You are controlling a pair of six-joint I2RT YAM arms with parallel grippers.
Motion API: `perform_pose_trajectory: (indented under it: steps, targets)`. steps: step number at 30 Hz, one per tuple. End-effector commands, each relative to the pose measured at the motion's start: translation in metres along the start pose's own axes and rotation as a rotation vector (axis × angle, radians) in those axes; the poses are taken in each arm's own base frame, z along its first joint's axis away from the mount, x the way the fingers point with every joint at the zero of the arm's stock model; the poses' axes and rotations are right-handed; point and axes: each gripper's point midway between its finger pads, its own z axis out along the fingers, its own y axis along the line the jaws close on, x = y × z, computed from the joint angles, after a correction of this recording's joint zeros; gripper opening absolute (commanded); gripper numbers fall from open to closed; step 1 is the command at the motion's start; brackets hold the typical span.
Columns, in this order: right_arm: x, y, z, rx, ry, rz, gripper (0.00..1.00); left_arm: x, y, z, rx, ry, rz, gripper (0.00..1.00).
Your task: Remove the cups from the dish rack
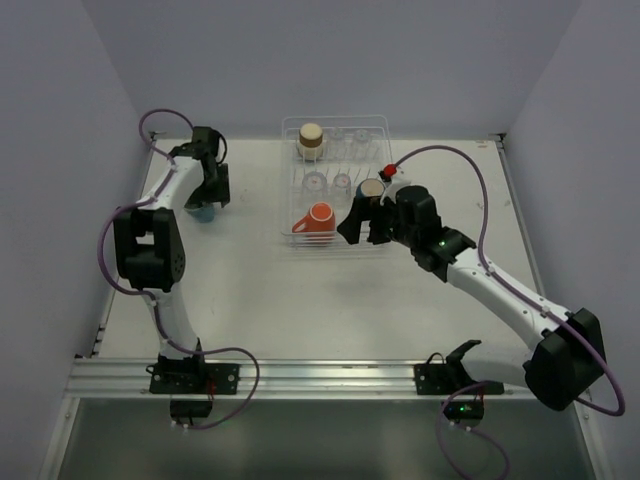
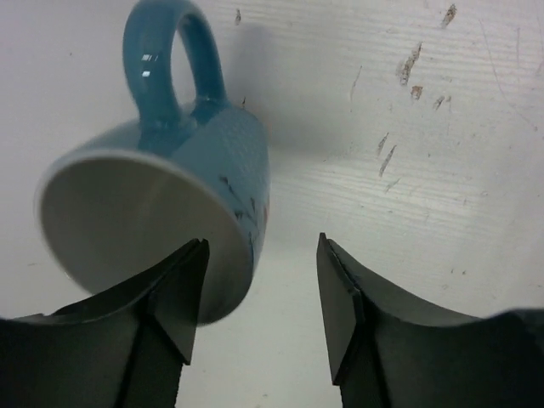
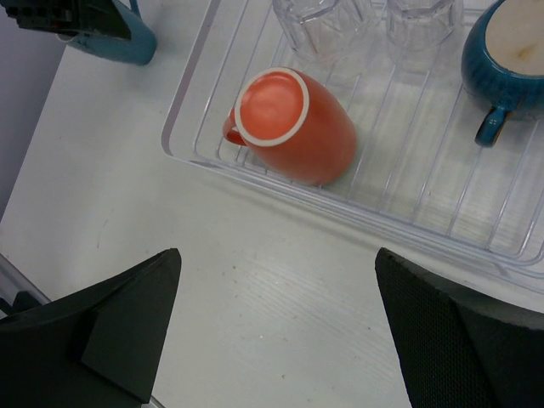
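Note:
The dish rack [image 1: 286,190] stands at the back centre of the table. In it an orange mug [image 1: 318,220] [image 3: 293,123] stands upside down by the near left corner. A blue mug [image 1: 370,189] [image 3: 506,51], a brown cup [image 1: 311,141] and clear tumblers [image 1: 315,182] [image 3: 319,21] also sit in it. Another blue mug [image 1: 203,212] [image 2: 170,187] rests on the table left of the rack. My left gripper [image 1: 208,195] [image 2: 259,297] is open right over it, its left finger overlapping the rim, nothing between the jaws. My right gripper [image 1: 362,232] [image 3: 276,323] hangs wide open over the table just before the rack's near edge [image 3: 408,225].
The table [image 1: 300,300] has walls on the left, back and right. Purple cables loop off both arms. The left gripper [image 3: 68,17] and its blue mug [image 3: 115,38] show at the top left of the right wrist view.

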Motion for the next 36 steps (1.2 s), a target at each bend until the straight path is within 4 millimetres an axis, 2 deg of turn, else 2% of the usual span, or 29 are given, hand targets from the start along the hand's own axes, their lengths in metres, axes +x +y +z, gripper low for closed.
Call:
perform_pose_trajectory:
  steps: [1, 4, 9, 12, 13, 15, 16, 17, 18, 19, 21, 22, 23, 24, 25, 26, 27, 28, 29, 30, 31, 32, 33, 34, 36]
  targets:
    - [-0.027, 0.011, 0.002, 0.012, -0.055, -0.037, 0.99, -0.018, 0.016, -0.011, -0.057, -0.048, -0.008, 0.63]
    - [-0.025, 0.014, 0.007, 0.019, -0.038, -0.055, 0.99, -0.026, 0.019, -0.019, -0.067, -0.091, -0.018, 0.74]
    - [-0.013, 0.016, 0.017, 0.018, -0.004, -0.078, 0.99, -0.038, 0.019, -0.034, -0.052, -0.147, -0.040, 0.79]
    - [-0.012, 0.019, 0.022, 0.015, 0.020, -0.123, 0.99, -0.050, 0.024, -0.051, -0.071, -0.213, -0.073, 0.92]
    - [-0.010, 0.021, 0.027, 0.013, 0.048, -0.133, 0.99, -0.059, 0.026, -0.067, -0.061, -0.260, -0.088, 1.00]
    - [-0.007, 0.019, 0.031, 0.037, 0.078, -0.162, 0.99, -0.074, 0.025, -0.089, -0.033, -0.340, -0.118, 1.00]
    - [-0.009, 0.017, 0.038, 0.056, 0.081, -0.170, 0.99, -0.085, 0.027, -0.115, -0.012, -0.412, -0.139, 1.00]
    - [-0.009, 0.016, 0.042, 0.062, 0.087, -0.175, 0.99, -0.095, 0.023, -0.130, 0.027, -0.467, -0.151, 1.00]
    - [-0.017, 0.018, 0.044, 0.068, 0.078, -0.178, 0.99, -0.100, 0.022, -0.144, 0.052, -0.505, -0.165, 1.00]
    - [-0.015, 0.012, 0.052, 0.099, 0.083, -0.179, 0.99, -0.103, 0.019, -0.168, 0.103, -0.558, -0.174, 1.00]
    - [-0.021, 0.012, 0.059, 0.113, 0.066, -0.168, 0.99, -0.104, 0.007, -0.190, 0.184, -0.617, -0.184, 1.00]
    - [-0.028, 0.013, 0.062, 0.122, 0.048, -0.160, 0.99, -0.100, 0.003, -0.217, 0.237, -0.675, -0.179, 1.00]
    - [-0.026, 0.008, 0.069, 0.159, 0.047, -0.144, 0.99, -0.087, -0.018, -0.215, 0.309, -0.674, -0.145, 1.00]
    - [-0.033, 0.011, 0.072, 0.169, 0.027, -0.136, 0.99, -0.078, -0.029, -0.222, 0.353, -0.689, -0.132, 1.00]
    - [-0.035, 0.011, 0.076, 0.183, 0.017, -0.127, 0.99, -0.067, -0.035, -0.247, 0.403, -0.745, -0.117, 1.00]
    - [-0.033, 0.006, 0.082, 0.230, 0.008, -0.099, 0.99, -0.056, -0.057, -0.258, 0.468, -0.770, -0.079, 1.00]
    - [-0.037, 0.007, 0.085, 0.250, -0.012, -0.081, 0.99, -0.033, -0.068, -0.244, 0.488, -0.734, -0.055, 1.00]
    - [-0.039, 0.007, 0.088, 0.269, -0.032, -0.059, 0.99, -0.020, -0.070, -0.263, 0.524, -0.783, -0.041, 1.00]
    - [-0.038, 0.009, 0.091, 0.287, -0.051, -0.013, 0.99, -0.008, -0.084, -0.270, 0.578, -0.796, -0.013, 1.00]
    - [-0.043, 0.004, 0.094, 0.323, -0.097, 0.011, 0.99, 0.015, -0.090, -0.252, 0.604, -0.751, -0.004, 1.00]
    - [-0.044, 0.004, 0.095, 0.337, -0.118, 0.034, 0.99, 0.026, -0.088, -0.268, 0.645, -0.792, 0.000, 1.00]
    - [-0.044, 0.007, 0.097, 0.343, -0.137, 0.080, 0.99, 0.036, -0.090, -0.269, 0.674, -0.794, 0.013, 1.00]
    - [-0.044, 0.003, 0.101, 0.379, -0.147, 0.095, 0.99, 0.050, -0.090, -0.257, 0.679, -0.767, 0.013, 1.00]
    - [-0.044, 0.001, 0.102, 0.406, -0.157, 0.111, 0.99, 0.059, -0.089, -0.267, 0.719, -0.791, 0.022, 1.00]
    - [-0.042, 0.000, 0.108, 0.471, -0.160, 0.133, 0.99, 0.073, -0.090, -0.267, 0.755, -0.787, 0.033, 1.00]
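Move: The orange mug in the rack lies about 10 cm ahead of the right hand, 7 cm to its left and 13 cm below. From that hand the large glass is roughly 18 cm ahead and 8 cm left, the dark blue mug about 17 cm ahead and 6 cm right. The left hand has the light blue mug level fore and aft, about 3 cm left and 4 cm below; the orange mug is some 29 cm to its right and 3 cm back. Right hand reaches some 10 cm forward, left and down towards orange mug; left hand opens, rises, backs off rightward. ##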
